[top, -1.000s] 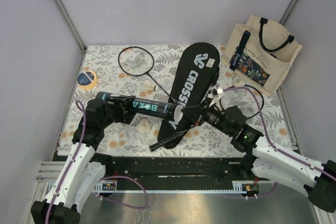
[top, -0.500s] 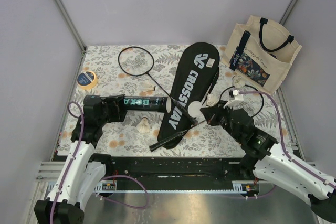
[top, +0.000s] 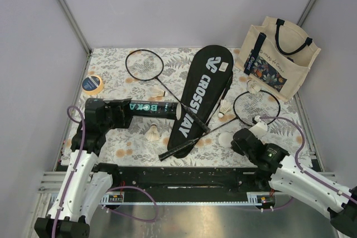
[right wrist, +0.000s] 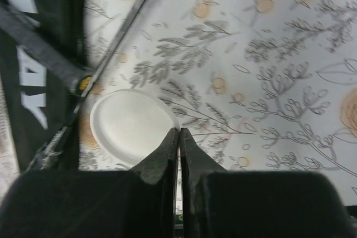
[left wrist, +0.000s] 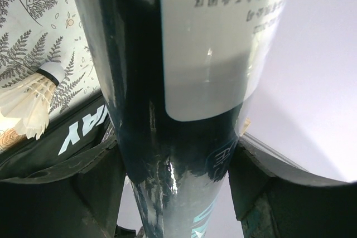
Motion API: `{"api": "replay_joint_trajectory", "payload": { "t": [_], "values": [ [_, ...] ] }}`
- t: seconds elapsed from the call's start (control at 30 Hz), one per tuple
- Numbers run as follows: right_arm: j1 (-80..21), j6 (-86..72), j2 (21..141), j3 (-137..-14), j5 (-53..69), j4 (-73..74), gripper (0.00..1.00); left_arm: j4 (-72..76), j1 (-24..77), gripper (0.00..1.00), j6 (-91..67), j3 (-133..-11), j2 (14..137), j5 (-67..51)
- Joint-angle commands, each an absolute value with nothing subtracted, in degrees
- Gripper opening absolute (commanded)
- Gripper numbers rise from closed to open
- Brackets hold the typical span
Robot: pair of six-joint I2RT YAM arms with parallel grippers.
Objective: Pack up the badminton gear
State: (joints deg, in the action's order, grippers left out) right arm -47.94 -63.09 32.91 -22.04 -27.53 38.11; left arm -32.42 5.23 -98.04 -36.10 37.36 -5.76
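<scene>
My left gripper [top: 120, 112] is shut on the black tube with teal lettering [top: 152, 108], which lies level above the table with its open end to the right. In the left wrist view the tube [left wrist: 178, 82] fills the space between the fingers. My right gripper [top: 234, 139] is shut on the rim of a white round lid [top: 225, 139], low over the table; the lid also shows in the right wrist view [right wrist: 131, 126] at the gripper [right wrist: 178, 132]. The "CROSSWAY" bag [top: 201, 96] lies in the middle. One racket [top: 144, 64] and another racket [top: 256, 107] cross on it. Shuttlecocks lie near [top: 152, 132], far [top: 159, 92] and right [top: 225, 106].
A cream tote bag [top: 279, 57] stands at the back right with another shuttlecock [top: 254, 87] in front of it. A yellow-rimmed tape roll [top: 92, 84] lies at the far left. In the left wrist view a shuttlecock [left wrist: 30, 101] lies beside the bag [left wrist: 72, 137].
My right gripper has drawn the white lid away from the tube's open end, to the right and toward the near edge. My left gripper has pulled the tube a little to the left.
</scene>
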Motion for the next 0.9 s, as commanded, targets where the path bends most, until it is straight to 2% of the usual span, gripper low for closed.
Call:
{"api": "replay_joint_trajectory", "payload": {
  "t": [0.0, 0.17, 0.3, 0.47, 0.6, 0.8, 0.87],
  "values": [
    [-47.81, -69.96, 35.42, -20.74, -31.73, 41.04, 0.10, -29.10, 5.01, 0.24, -96.15, -39.81, 37.79, -5.71],
    [-47.81, -69.53, 36.74, -21.53, -33.57, 41.31, 0.25, -26.11, 4.92, 0.28, -93.52, -40.43, 39.37, -5.71],
    [-47.90, -62.42, 36.04, -22.15, -36.03, 36.05, 0.39, -25.14, 3.96, 0.31, -90.36, -40.69, 41.39, -7.29],
    [-47.73, -41.44, 34.19, -24.34, -34.20, 21.84, 0.50, -24.17, 0.19, 0.31, -89.21, -38.15, 44.47, -16.67],
    [-44.49, -27.10, 37.86, -31.62, -33.58, 19.25, 0.55, -24.87, -2.72, 0.28, -88.77, -35.86, 45.79, -23.89],
    [-30.25, -14.78, 53.05, -44.54, -9.53, 19.41, 0.61, -25.75, -3.43, 0.27, -87.80, -33.75, 44.83, -28.73],
    [-28.05, -11.79, 59.30, -50.25, -5.90, 22.92, 0.61, -26.36, -3.43, 0.27, -87.54, -33.23, 43.95, -29.35]
  ]
}}
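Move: The right hand still has the tube's white lid by its edge. The bare patch of table for it is about 5 cm below, 2 cm ahead and 1 cm left. The nearest shuttlecock lies some 17 cm ahead, 2 cm left and 3 cm lower; the near racket's head is level with it but 15 cm to the hand's right. From the left hand, holding the tube, that shuttlecock is about 9 cm ahead, 43 cm right and 15 cm below. The right fingers let go of the white lid, opening to over half their range as the hand sinks about 2.5 cm to the table and edges right. Then it lifts some 14 cm while reaching forward, to above and just short of the shuttlecock, its fingers tipping up. The left hand keeps its grip on the tube and lowers it about 3.5 cm, turning some 10 degrees clockwise. ##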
